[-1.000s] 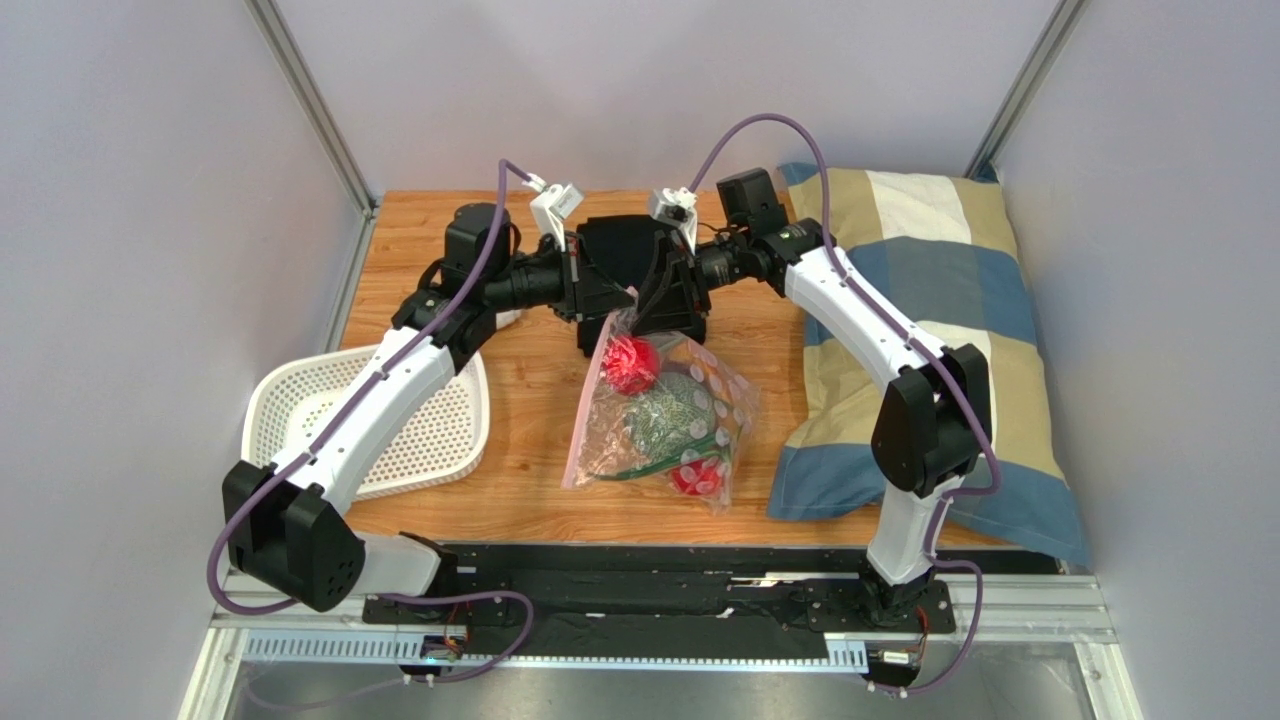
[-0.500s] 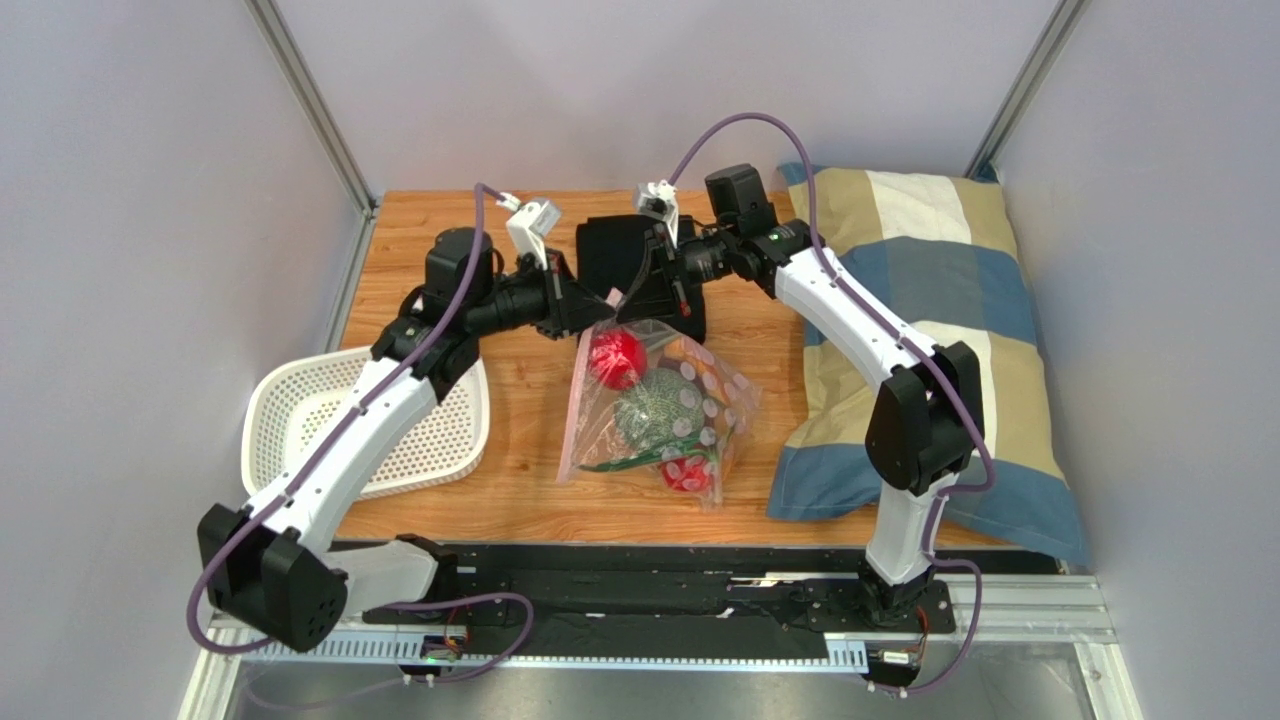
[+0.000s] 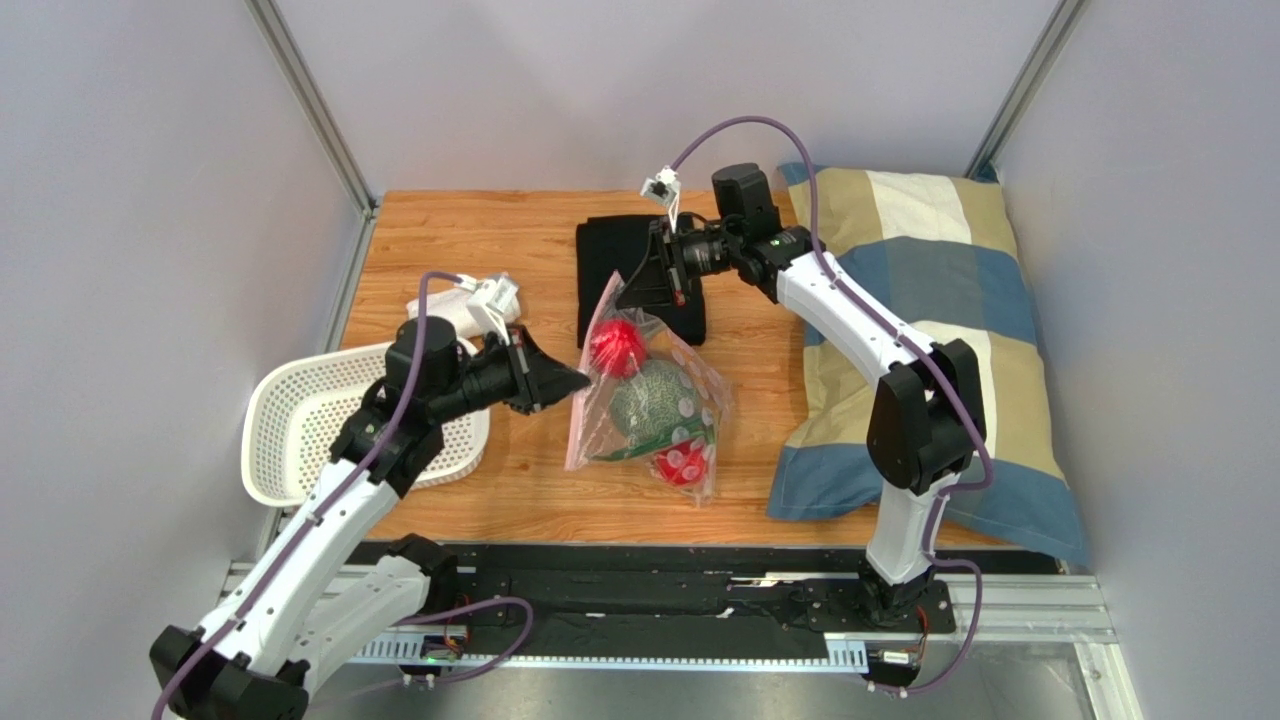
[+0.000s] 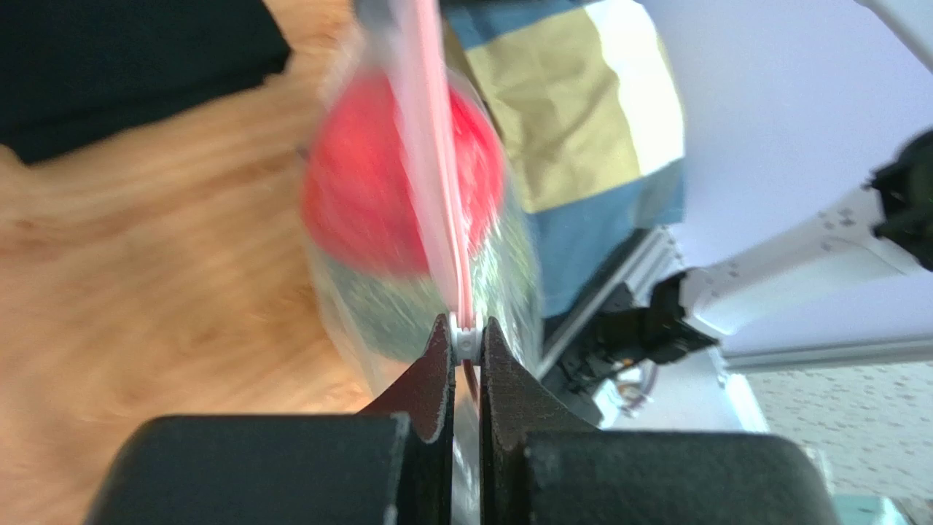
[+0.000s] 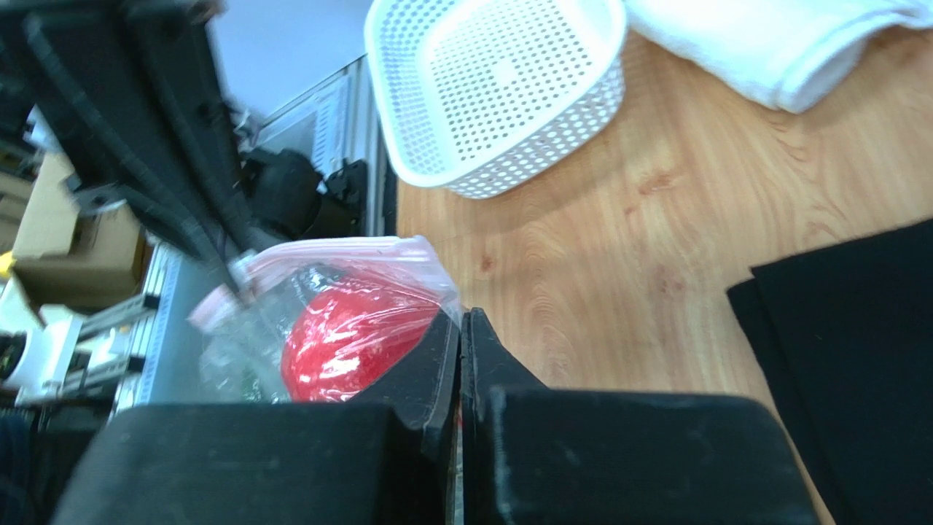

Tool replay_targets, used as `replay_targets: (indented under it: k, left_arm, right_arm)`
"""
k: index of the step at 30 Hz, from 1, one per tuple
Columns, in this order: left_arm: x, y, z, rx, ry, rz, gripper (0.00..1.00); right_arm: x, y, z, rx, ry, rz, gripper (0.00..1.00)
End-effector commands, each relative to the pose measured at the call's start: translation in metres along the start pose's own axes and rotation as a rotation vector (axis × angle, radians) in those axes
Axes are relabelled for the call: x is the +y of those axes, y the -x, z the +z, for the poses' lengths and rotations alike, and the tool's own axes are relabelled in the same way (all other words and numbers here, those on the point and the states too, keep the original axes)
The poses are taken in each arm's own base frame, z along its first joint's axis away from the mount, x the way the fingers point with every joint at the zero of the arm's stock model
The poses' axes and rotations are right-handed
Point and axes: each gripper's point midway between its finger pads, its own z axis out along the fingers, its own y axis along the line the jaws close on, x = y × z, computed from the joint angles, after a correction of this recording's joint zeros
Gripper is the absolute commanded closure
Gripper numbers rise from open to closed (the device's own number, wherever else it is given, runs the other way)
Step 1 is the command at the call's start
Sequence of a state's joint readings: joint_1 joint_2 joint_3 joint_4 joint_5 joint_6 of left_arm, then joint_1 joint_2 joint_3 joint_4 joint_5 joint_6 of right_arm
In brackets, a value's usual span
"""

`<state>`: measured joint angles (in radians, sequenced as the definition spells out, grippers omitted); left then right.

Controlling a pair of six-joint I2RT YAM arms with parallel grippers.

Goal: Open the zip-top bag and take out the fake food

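The zip-top bag (image 3: 661,413) hangs above the wooden table, held by its zip edge. My right gripper (image 3: 622,294) is shut on its far corner, seen in the right wrist view (image 5: 458,317). My left gripper (image 3: 577,389) is shut on the white zip slider (image 4: 468,340) on the pinkish zip strip (image 4: 429,164) along the bag's left edge. Inside the bag are a red fruit (image 3: 613,350), a round green netted melon (image 3: 646,402) and a second red fruit (image 3: 685,467). The first fruit also shows in the wrist views (image 4: 361,191) (image 5: 348,334). I cannot make out the orange piece.
A white perforated basket (image 3: 293,428) sits at the left under my left arm. A folded black cloth (image 3: 604,255) lies behind the bag. A checked pillow (image 3: 932,315) fills the right side. A rolled white towel (image 5: 767,44) lies beyond the basket.
My left gripper has moved from beside the right gripper toward the near left, along the zip strip, with the slider in it. The bag has shifted a little. The right gripper has stayed put.
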<state>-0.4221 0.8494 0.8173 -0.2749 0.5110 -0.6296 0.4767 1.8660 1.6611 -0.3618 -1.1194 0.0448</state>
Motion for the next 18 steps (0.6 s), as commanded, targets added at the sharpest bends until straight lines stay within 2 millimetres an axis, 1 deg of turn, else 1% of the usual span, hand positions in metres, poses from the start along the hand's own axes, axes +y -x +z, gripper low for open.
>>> replay_targets:
  k: [1,2,4,5,6,7,8,9,10,11,12,13,14,15,16,17,18]
  left_arm:
    - [-0.048,-0.046,-0.028,0.125,-0.174,-0.092,1.00]
    - [-0.048,-0.055,-0.030,0.154,-0.174,-0.124,1.00]
    - [-0.058,-0.066,-0.039,0.179,-0.197,-0.133,1.00]
    - [-0.058,-0.073,-0.043,0.192,-0.188,-0.154,1.00]
    - [-0.057,-0.074,-0.046,0.180,-0.175,-0.157,1.00]
    - [-0.062,-0.075,-0.053,0.167,-0.191,-0.148,1.00]
    - [-0.059,-0.076,-0.053,0.159,-0.180,-0.161,1.00]
    - [-0.060,-0.075,-0.053,0.153,-0.183,-0.167,1.00]
    - [-0.062,-0.072,-0.051,0.140,-0.196,-0.166,1.00]
    - [-0.065,-0.070,-0.048,0.142,-0.210,-0.176,1.00]
    - [-0.068,-0.066,-0.045,0.137,-0.224,-0.173,1.00]
    - [-0.068,-0.061,-0.037,0.135,-0.229,-0.173,1.00]
    - [-0.074,-0.052,-0.035,0.122,-0.240,-0.157,1.00]
    - [-0.074,-0.047,-0.031,0.120,-0.235,-0.150,1.00]
    - [-0.078,-0.040,-0.025,0.123,-0.232,-0.143,1.00]
    - [-0.079,-0.037,-0.023,0.125,-0.235,-0.125,1.00]
    - [-0.080,-0.034,-0.020,0.128,-0.236,-0.119,1.00]
  right_arm:
    - [-0.062,0.045,-0.037,-0.154,-0.337,-0.037,1.00]
    - [-0.073,0.047,-0.041,-0.168,-0.397,-0.008,1.00]
    - [-0.088,0.045,-0.045,-0.190,-0.460,0.060,1.00]
    - [-0.095,0.044,-0.047,-0.195,-0.501,0.069,1.00]
    - [-0.100,0.041,-0.047,-0.189,-0.516,0.086,1.00]
    - [-0.100,0.046,-0.048,-0.192,-0.519,0.080,1.00]
    - [-0.100,0.047,-0.047,-0.187,-0.518,0.084,1.00]
    - [-0.099,0.040,-0.045,-0.159,-0.525,0.120,1.00]
    - [-0.094,0.051,-0.047,-0.164,-0.529,0.106,1.00]
    - [-0.093,0.050,-0.048,-0.151,-0.547,0.111,1.00]
    - [-0.089,0.040,-0.047,-0.108,-0.567,0.157,0.84]
    - [-0.084,0.046,-0.051,-0.112,-0.596,0.185,0.68]
    - [-0.091,0.045,-0.061,-0.112,-0.693,0.230,0.47]
    - [-0.087,0.026,-0.066,-0.056,-0.734,0.328,0.00]
    - [-0.083,0.022,-0.070,-0.043,-0.748,0.378,0.00]
    - [-0.076,0.029,-0.077,-0.047,-0.778,0.387,0.00]
    - [-0.072,0.013,-0.086,-0.001,-0.828,0.472,0.00]
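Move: The left gripper, pinching the zip slider, has the near end of the zip about 8 cm back and 6 cm below; the upper red tomato is roughly 7 cm ahead, 5 cm right and 5 cm below, the green vegetables 3 cm ahead, 9 cm right and 12 cm below. The right gripper, holding the bag's far corner, has the black cloth's middle some 12 cm ahead and 24 cm below, that same tomato 6 cm back and 8 cm below, the slider 13 cm back, 5 cm left. Pull the left gripper, its grip still shut on the zip slider, back about 8 cm towards the near end of the zip, mostly early on, while the right gripper holds the bag's far corner and draws it forward. Then spread the right fingers wide, let go of the corner and carry on forward over the black cloth, about 8 cm in all, drifting right and turning some 30 degrees clockwise. ##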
